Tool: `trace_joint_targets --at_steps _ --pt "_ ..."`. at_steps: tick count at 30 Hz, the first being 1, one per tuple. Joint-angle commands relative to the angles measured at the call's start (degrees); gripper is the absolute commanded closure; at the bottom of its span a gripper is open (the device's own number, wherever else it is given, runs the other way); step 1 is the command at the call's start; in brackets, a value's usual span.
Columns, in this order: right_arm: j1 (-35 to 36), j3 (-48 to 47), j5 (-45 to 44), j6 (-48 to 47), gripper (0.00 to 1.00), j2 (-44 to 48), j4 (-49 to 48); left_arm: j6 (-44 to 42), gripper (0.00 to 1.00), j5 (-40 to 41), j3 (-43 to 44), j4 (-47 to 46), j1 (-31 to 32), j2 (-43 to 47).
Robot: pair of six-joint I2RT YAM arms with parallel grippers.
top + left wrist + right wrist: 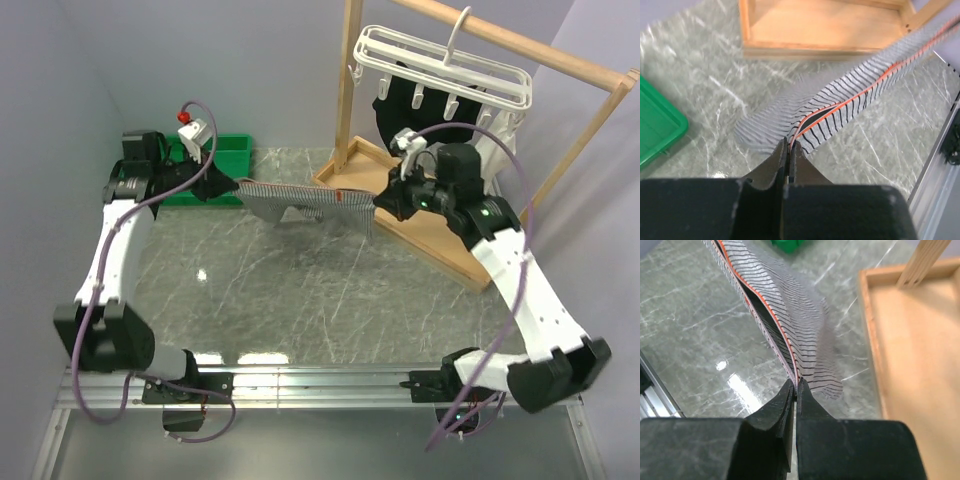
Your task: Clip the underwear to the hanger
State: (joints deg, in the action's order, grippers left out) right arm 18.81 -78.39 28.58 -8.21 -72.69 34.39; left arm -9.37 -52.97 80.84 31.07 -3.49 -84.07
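Observation:
The striped grey-and-white underwear (305,205) hangs stretched above the marble table between both grippers, its orange-trimmed waistband taut. My left gripper (234,186) is shut on the underwear's left end (835,112), the jaws pinching the waistband edge (788,142). At the other end, my right gripper (377,203) is shut on the underwear (790,315), its tips closed on the waistband (796,385). The white hanger (445,65) with dangling clips hangs by its hook from the wooden rack's bar at the back right, above and behind the right gripper.
A wooden rack (600,80) stands on a wooden base tray (440,240) at the right. A black garment (420,110) hangs under the hanger. A green bin (215,170) sits at the back left, behind the left gripper. Purple cables loop over both arms.

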Motion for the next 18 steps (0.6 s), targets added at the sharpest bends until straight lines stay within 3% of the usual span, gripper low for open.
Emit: trace_joint_targets --at_steps 1,9,13,18 --pt "-0.61 0.07 -2.83 -4.54 1.00 6.65 2.52 -4.86 1.00 0.94 -1.99 5.22 0.23 7.85" --pt "2.98 9.12 -3.26 -5.85 1.00 19.59 4.28 -6.63 1.00 -0.47 -11.67 10.23 2.69 27.28" --pt "4.57 11.32 -6.16 -5.42 1.00 18.38 4.29 -3.91 0.99 4.53 -12.54 10.51 4.70 26.95" --pt "4.48 13.79 -11.16 -3.40 1.00 8.37 -1.16 1.01 0.96 12.35 -15.88 4.28 9.80 16.61"
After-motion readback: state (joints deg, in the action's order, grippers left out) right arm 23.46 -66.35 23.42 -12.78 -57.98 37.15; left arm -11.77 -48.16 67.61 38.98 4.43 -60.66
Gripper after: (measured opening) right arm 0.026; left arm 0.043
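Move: Both hands already pinch the underwear's waistband, one at each end and some 25 cm above the table. The middle of the cloth is about 16 cm right of the left hand and 16 cm left of the right one, roughly 8 cm below both. The green bin is about 22 cm ahead and 17 cm left of the left hand, 25 cm down. From the right hand, the hanger is some 15 cm ahead, 11 cm right and 18 cm up; the wooden tray is 13 cm ahead, 15 cm right and 27 cm down. Back towards the bases in one quick swing, both hands sweep the stretched waistband away from the bin and the hanger, the left about 13 cm and the right about 8, rising a few centimetres as their fingertips tilt up some 10 degrees. Then both check, dip and start forward again with the tilt easing off, fingers shut on the band throughout. ##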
